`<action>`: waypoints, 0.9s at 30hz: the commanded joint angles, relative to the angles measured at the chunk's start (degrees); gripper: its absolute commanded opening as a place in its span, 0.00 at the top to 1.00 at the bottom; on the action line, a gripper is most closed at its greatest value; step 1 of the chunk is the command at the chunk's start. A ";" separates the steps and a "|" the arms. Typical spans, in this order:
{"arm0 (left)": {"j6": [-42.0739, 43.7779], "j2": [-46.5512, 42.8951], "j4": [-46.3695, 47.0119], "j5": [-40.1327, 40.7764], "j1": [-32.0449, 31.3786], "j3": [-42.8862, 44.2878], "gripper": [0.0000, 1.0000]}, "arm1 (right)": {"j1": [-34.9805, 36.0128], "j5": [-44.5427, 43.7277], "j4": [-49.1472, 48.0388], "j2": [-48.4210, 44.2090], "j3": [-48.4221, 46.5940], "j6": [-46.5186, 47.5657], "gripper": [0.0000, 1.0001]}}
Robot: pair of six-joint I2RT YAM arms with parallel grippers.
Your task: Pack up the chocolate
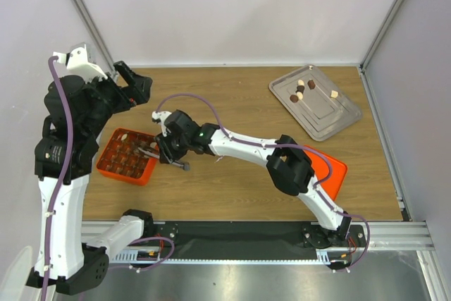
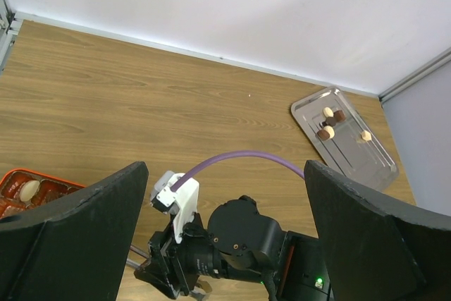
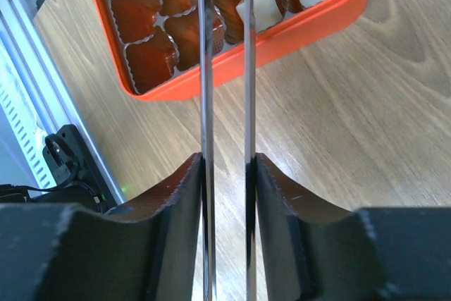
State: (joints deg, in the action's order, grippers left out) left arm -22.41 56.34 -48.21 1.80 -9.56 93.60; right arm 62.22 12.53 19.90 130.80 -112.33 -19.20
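Observation:
The chocolate (image 1: 301, 89) lies as several small brown and cream pieces on the steel tray (image 1: 331, 121) at the back right; the same pieces (image 2: 328, 128) show in the left wrist view. More pieces sit in the cells of the orange gridded box (image 1: 127, 156), among them a cream one (image 3: 261, 8). My right gripper (image 1: 165, 149) (image 3: 227, 163) is shut on the thin metal tongs (image 3: 206, 68), whose blades reach over the box (image 3: 282, 44). A cream piece shows between the blades at the frame's top edge; whether it is pinched I cannot tell. My left gripper (image 1: 134, 82) (image 2: 225, 167) hangs open and empty, high above the box's far side.
An orange lid (image 1: 331, 170) lies on the wood at the front right, partly under my right arm. White walls close the back and sides. The metal rail (image 1: 254, 234) with the arm bases runs along the near edge.

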 commanded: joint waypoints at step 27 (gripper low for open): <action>-0.52 -0.61 2.67 -4.61 0.33 -3.58 0.00 | -27.04 -15.95 5.67 -38.06 24.25 4.52 0.57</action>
State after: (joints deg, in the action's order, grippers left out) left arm -22.48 56.75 -47.62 -0.69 -9.56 92.68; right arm 40.88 3.11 22.61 97.78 -92.99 -16.36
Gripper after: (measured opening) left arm 0.996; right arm 0.432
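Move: The right gripper, holding the tongs with their tips down in the box, has the tray ahead some 26 cm forward, 48 cm to its right and about 8 cm below. The lone white chocolate lies on the tray about 30 cm forward and 55 cm right, the chocolate cluster about 31 cm forward and 44 cm right. The box's middle is about 12 cm left, 3 cm forward. From the left gripper the tray lies about 24 cm forward, 48 cm right, far below. Let the right gripper's tongs spread a touch more off the white chocolate, then lift them up out of the box, slowly at first. Gathering speed, sweep right about 20 cm while rising some 15 cm and reaching forward over the bare table towards the tray, turning the wrist roughly 30 degrees clockwise and keeping hold of the tongs. ##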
